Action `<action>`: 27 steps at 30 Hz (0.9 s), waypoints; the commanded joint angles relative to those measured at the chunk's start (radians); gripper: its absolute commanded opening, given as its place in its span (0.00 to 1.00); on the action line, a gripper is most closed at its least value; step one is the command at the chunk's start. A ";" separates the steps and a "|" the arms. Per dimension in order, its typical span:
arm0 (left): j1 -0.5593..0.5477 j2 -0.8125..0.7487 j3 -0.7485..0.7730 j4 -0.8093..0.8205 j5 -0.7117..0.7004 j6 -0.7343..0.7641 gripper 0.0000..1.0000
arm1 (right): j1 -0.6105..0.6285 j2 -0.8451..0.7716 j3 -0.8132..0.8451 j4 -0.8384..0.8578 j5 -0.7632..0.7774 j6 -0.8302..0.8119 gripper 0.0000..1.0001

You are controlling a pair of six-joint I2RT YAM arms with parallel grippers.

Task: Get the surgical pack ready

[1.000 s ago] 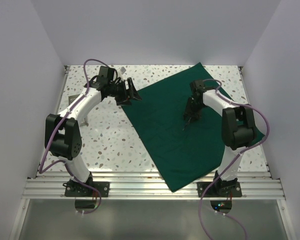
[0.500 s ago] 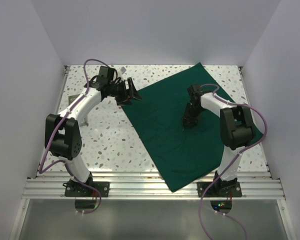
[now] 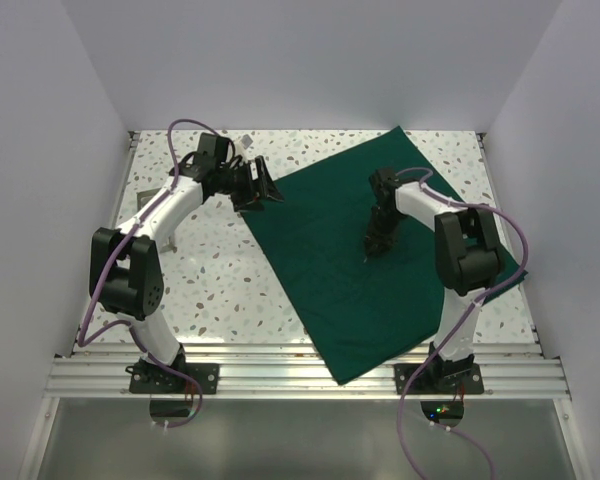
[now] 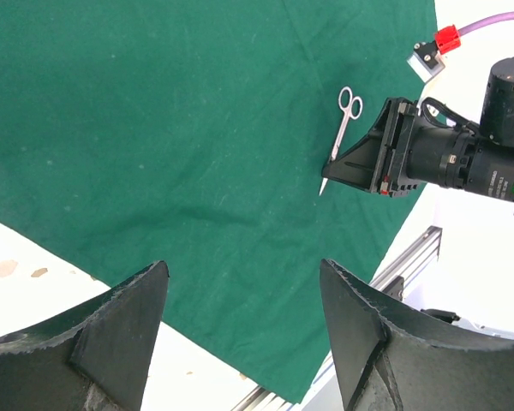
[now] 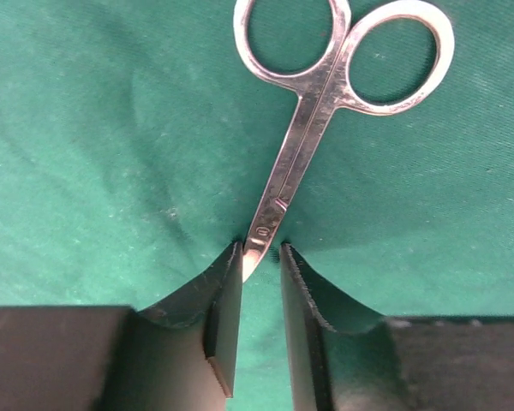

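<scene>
The dark green drape (image 3: 330,270) lies spread flat and skewed across the table's right half. Silver scissors (image 5: 308,137) lie on it, rings pointing away from my right gripper (image 5: 261,257). Their blades reach in between its fingertips; the left finger touches the blade and a thin gap shows at the other. In the left wrist view the scissors (image 4: 343,127) and that right gripper (image 4: 334,164) sit near the cloth's (image 4: 154,128) far edge. My left gripper (image 3: 268,186) hovers wide open above the drape's left corner, nothing between its fingers (image 4: 128,317).
The speckled table (image 3: 210,280) shows bare to the left of the cloth. An aluminium rail (image 3: 300,375) runs along the near edge and white walls close in the sides and back. A small pale item (image 3: 246,137) at the back is my left wrist camera.
My right gripper has slid a little toward the near edge along the drape and its jaws have narrowed round the scissor blades. The left arm has stayed still.
</scene>
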 commanded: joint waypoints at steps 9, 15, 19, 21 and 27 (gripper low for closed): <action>0.016 -0.030 -0.042 0.043 0.025 0.016 0.76 | 0.009 0.061 0.059 -0.100 0.084 -0.066 0.00; 0.016 -0.027 -0.034 0.051 0.031 0.011 0.76 | 0.008 -0.073 0.081 -0.097 -0.070 -0.114 0.00; 0.013 -0.012 -0.037 0.077 0.067 -0.018 0.76 | 0.008 -0.106 0.065 -0.060 -0.225 -0.148 0.00; 0.010 -0.010 -0.055 0.124 0.096 -0.058 0.76 | 0.006 -0.130 0.032 -0.017 -0.300 -0.143 0.00; -0.019 -0.015 -0.103 0.183 0.116 -0.121 0.76 | 0.006 -0.144 0.002 -0.002 -0.302 -0.157 0.00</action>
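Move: The scissors lie on the green drape with their blade tip between my right fingertips. Their middle is about 3 cm ahead of my right hand and 4 cm to its right, about 1 cm below, with the rings pointing off to the front right. No other tool is near them. From my left hand, their middle is some 25 cm to the right, roughly 2 cm back and 16 cm below. My right hand stays almost in place down at the drape while I shut the half-closed fingers and pinch the scissors' blades close to the tip. Then I lift about 5 cm up and carry them some 4 cm left, rolling the hand's left side up by around 15 degrees and turning it 10 degrees counter-clockwise, keeping the pinch. ##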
